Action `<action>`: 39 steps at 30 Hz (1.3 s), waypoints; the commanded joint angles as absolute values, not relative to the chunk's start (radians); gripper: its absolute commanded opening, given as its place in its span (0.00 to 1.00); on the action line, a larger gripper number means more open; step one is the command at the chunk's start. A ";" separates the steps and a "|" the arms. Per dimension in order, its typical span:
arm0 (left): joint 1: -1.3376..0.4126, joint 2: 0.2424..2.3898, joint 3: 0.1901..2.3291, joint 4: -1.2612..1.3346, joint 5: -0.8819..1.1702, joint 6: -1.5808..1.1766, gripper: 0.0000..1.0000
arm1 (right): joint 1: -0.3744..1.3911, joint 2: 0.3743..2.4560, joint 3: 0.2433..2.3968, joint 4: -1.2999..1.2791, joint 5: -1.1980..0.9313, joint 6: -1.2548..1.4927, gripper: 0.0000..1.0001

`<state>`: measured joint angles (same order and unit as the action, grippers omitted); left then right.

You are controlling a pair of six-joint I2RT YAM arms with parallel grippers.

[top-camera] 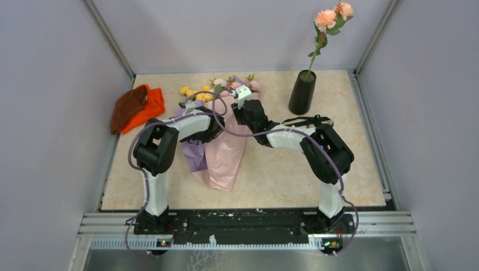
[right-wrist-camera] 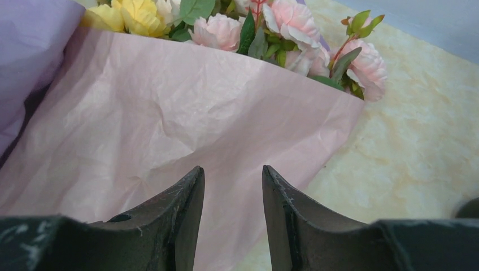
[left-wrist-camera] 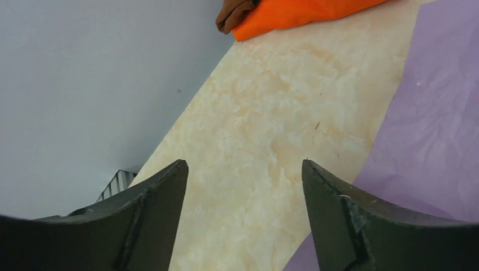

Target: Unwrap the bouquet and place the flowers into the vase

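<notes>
The bouquet lies on the table with its pink paper (top-camera: 226, 158) still folded over the stems and the lilac paper (top-camera: 195, 155) beside it. The pink and yellow flowers (top-camera: 217, 89) are at its far end. In the right wrist view the pink paper (right-wrist-camera: 169, 107) fills the middle, with the flowers (right-wrist-camera: 282, 22) above it. My right gripper (right-wrist-camera: 232, 167) hangs over this paper, open, with nothing between its fingers. My left gripper (left-wrist-camera: 244, 164) is open over bare table, next to the lilac paper (left-wrist-camera: 429, 135). The black vase (top-camera: 302, 92) stands at the back right and holds one peach flower stem (top-camera: 326, 20).
An orange-and-brown cloth bundle (top-camera: 135, 107) lies at the back left near the wall, also seen as the orange cloth (left-wrist-camera: 294, 14) in the left wrist view. A black ribbon (top-camera: 308, 120) lies by the right arm. Grey walls close in the table on three sides.
</notes>
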<state>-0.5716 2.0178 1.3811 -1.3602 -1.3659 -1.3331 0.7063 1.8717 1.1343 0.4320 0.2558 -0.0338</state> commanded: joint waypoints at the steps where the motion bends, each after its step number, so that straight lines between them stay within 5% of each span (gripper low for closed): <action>1: -0.554 1.953 1.359 -1.413 -1.359 -1.409 0.83 | 0.710 1.888 1.186 0.481 0.235 -0.035 0.42; 11: -0.551 1.796 1.361 -1.413 -1.340 -1.349 0.99 | 0.710 1.910 1.197 0.482 0.223 -0.031 0.42; 26: -0.501 1.497 1.215 -1.318 -1.338 -1.409 0.99 | 0.712 1.930 1.214 0.478 0.211 -0.031 0.42; 39: -0.509 1.467 1.246 -1.368 -1.330 -1.524 0.99 | 0.787 1.999 1.350 0.437 0.113 -0.008 0.42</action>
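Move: The opened-out purple flap of the wrapping has its middle about 7 cm to the right of the left hand, level with it in reach and some 5 cm lower. The pink wrapping's middle is roughly 21 cm to that hand's right, also level; the orange cloth lies 12 cm ahead and 12 cm left. From the right hand the flap is about 17 cm left and 11 cm back, and the pink flowers are 10 cm ahead, 2 cm right. The purple flap, already out of the left hand's grip, is left behind: that hand spreads its fingers fully and rises about 9 cm, drawing back and left some 5 cm each, while the wrist rolls and tips by roughly 30 degrees. The right hand keeps its fingers half open over the pink paper, dips slightly, then slides about 4 cm left towards the flap. ##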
